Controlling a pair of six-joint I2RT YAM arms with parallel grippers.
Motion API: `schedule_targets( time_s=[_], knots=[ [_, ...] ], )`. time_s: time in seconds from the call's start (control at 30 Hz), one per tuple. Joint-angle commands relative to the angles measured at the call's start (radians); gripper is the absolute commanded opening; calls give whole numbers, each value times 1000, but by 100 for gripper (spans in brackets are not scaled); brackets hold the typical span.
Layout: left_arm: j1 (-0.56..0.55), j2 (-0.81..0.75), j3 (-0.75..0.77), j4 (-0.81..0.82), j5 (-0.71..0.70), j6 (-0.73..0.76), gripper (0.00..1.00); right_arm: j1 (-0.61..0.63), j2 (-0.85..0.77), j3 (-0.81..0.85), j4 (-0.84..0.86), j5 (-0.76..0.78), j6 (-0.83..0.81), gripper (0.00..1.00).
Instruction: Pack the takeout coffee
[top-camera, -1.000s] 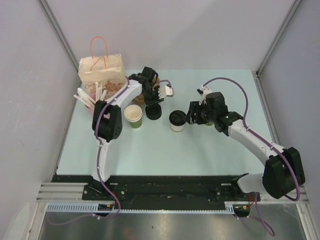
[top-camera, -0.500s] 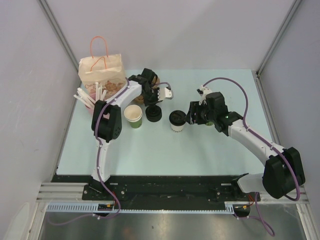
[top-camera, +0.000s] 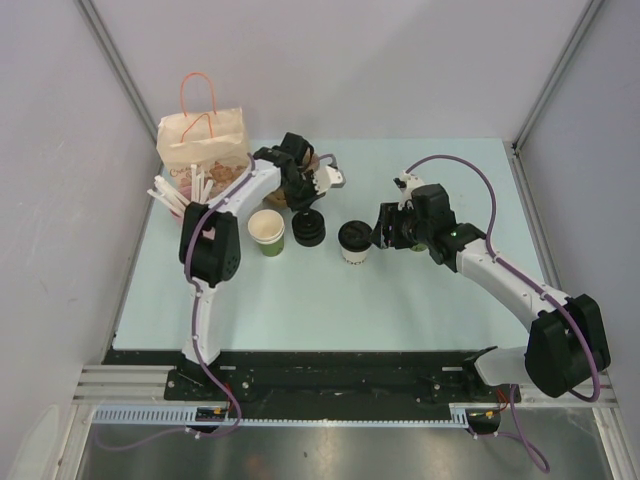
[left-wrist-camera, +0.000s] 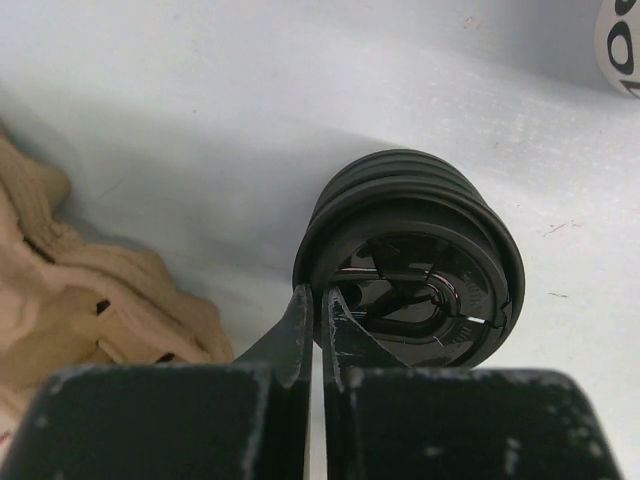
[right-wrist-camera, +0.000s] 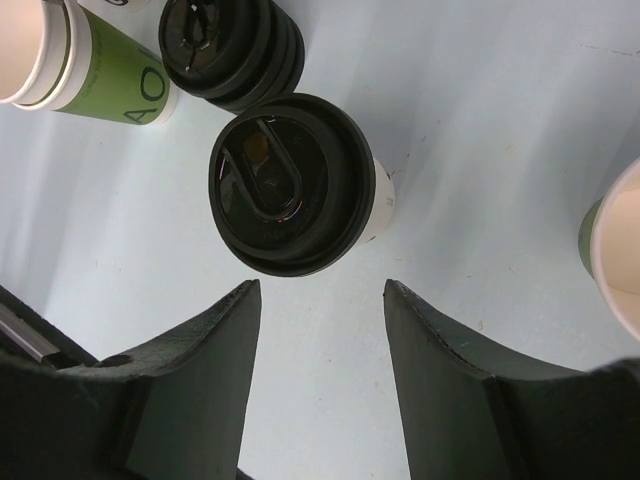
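A white-sided takeout coffee cup with a black lid (top-camera: 353, 240) (right-wrist-camera: 292, 183) stands mid-table. My right gripper (top-camera: 380, 236) (right-wrist-camera: 320, 290) sits just to its right, open, with the cup beyond its fingertips and untouched. To the cup's left is a stack of black lids (top-camera: 308, 229) (left-wrist-camera: 410, 250) (right-wrist-camera: 232, 48). My left gripper (top-camera: 303, 207) (left-wrist-camera: 315, 297) is shut, pinching the near rim of the top lid of that stack. An open green-sided cup without a lid (top-camera: 266, 232) (right-wrist-camera: 95, 75) stands left of the stack.
A brown paper bag with orange handles (top-camera: 203, 145) stands at the back left, with a pink cup of white straws (top-camera: 178, 200) in front of it. Beige crumpled material (left-wrist-camera: 90, 290) lies beside the lid stack. Another open cup (right-wrist-camera: 615, 250) shows at the right wrist view's edge.
My left gripper has shut on the rim of the top lid and its wrist has turned slightly. The right arm has barely moved.
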Motion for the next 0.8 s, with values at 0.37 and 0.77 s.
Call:
schedule_targets(
  time_s=[0.37, 0.77],
  knots=[
    [5, -154, 91, -14, -72, -292, 0, -2, -116, 2, 30, 38, 50, 56],
    [-76, -187, 243, -15, -124, -516, 0, -307, -195, 4, -99, 93, 46, 56]
  ],
)
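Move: The left gripper already pinches the top black lid, just over the lid stack, which lies about 4 cm back, 2 cm right and 5 cm below. The green cup still without a lid is some 28 cm right, 5 cm back and 2 cm lower; the lidded cup is about 13 cm right, 8 cm back and 2 cm lower. From the empty right gripper, the green cup is roughly 7 cm ahead, 9 cm right and 10 cm below, the lidded cup 4 cm ahead, 6 cm left and 10 cm below. Keep the left fingers shut on the lid's rim and lift it almost straight up off the lid stack, about 11 cm, turning the wrist some 20 degrees counter-clockwise as it climbs. Partway through, raise the half-open right gripper beside the lidded cup, then swing it right and clockwise to hang high over the near side of the green cup, touching nothing. ##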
